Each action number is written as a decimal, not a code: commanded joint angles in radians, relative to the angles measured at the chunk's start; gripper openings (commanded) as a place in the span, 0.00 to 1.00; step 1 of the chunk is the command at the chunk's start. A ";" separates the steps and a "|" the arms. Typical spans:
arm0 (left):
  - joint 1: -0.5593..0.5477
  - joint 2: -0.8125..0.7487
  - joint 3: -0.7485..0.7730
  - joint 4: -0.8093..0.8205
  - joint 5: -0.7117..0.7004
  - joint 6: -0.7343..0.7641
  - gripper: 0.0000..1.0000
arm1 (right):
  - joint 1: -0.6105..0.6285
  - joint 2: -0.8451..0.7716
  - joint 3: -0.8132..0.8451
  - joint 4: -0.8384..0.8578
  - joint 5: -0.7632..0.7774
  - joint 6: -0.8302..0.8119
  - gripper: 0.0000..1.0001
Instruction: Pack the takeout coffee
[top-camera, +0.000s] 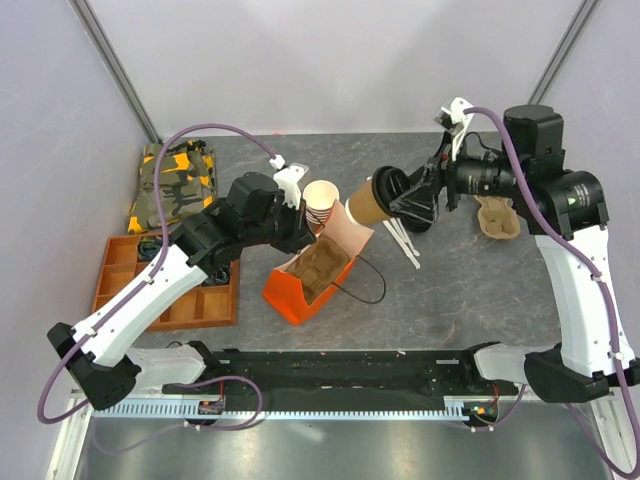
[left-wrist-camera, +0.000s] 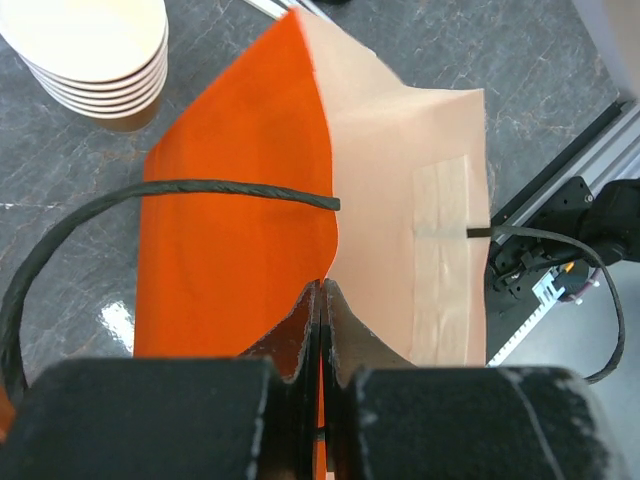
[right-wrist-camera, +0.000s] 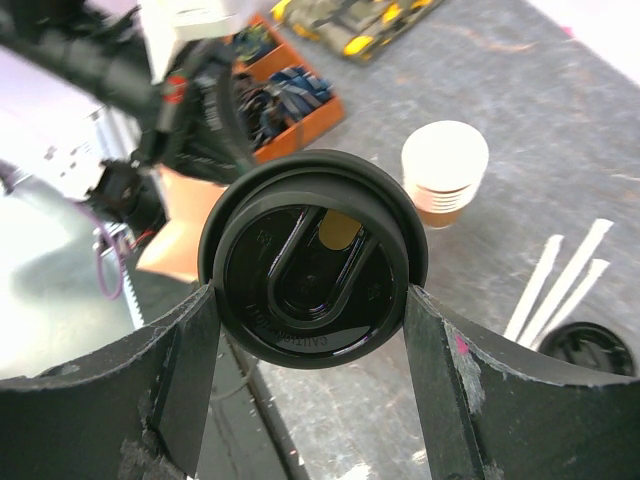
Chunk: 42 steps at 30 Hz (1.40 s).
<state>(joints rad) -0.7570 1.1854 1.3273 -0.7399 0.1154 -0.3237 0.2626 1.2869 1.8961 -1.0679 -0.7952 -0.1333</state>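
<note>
The takeout coffee (top-camera: 368, 203), a tan cup with a black lid (right-wrist-camera: 312, 240), hangs tipped on its side above the table, just right of the orange bag's mouth. My right gripper (top-camera: 402, 200) (right-wrist-camera: 310, 297) holds it, with both fingers pressed against the lid's rim. The orange paper bag (top-camera: 298, 287) (left-wrist-camera: 235, 250) lies open with its tan inside showing, and a brown cardboard insert (top-camera: 322, 265) sits within. At the bag's upper rim my left gripper (top-camera: 305, 232) (left-wrist-camera: 323, 292) is shut on the edge of the bag. One black bag handle (left-wrist-camera: 150, 195) loops over the orange side.
A stack of lidless tan cups (top-camera: 320, 203) (right-wrist-camera: 443, 170) stands right behind the bag. White sticks (top-camera: 405, 243) and a loose black lid (right-wrist-camera: 588, 348) lie to the right. A cardboard cup carrier (top-camera: 497, 217) sits far right. At left are an orange tray (top-camera: 120, 262) and a camouflage cloth (top-camera: 175, 180).
</note>
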 joint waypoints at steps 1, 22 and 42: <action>-0.005 0.016 0.050 0.050 0.024 -0.066 0.02 | 0.064 -0.038 -0.043 0.036 -0.018 0.001 0.39; 0.005 -0.033 0.043 0.065 0.099 -0.091 0.02 | 0.351 -0.161 -0.364 0.174 0.243 -0.117 0.35; -0.031 -0.135 -0.145 0.255 0.124 0.012 0.02 | 0.518 -0.084 -0.413 0.252 0.579 -0.034 0.30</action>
<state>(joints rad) -0.7773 1.0622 1.1957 -0.5640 0.2607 -0.3298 0.7704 1.1839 1.4479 -0.8871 -0.2840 -0.2230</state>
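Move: The right hand holds the coffee cup by its black lid, tipped with its base to the left. From there the bag's mouth lies about 13 cm left, 5 cm back and 17 cm below. The paper cup stack is some 15 cm left and 15 cm ahead, the white straws about 14 cm ahead and 5 cm right, both far below. From the left hand, pinching the bag's rim, the mouth's middle is 3 cm right, 4 cm back and 3 cm down. The right hand first swings the coffee cup left and back, about 5 cm each way, sinking only a little, then lowers it mostly straight down into the bag's mouth, some 12 cm in all, its fingers tipping downward by about 20 degrees so the cup comes more upright, with the grip on the lid kept throughout. Meanwhile the left hand keeps its pinch on the rim and draws it back and up by 2 to 3 cm, turning slightly, as the cup comes down. ##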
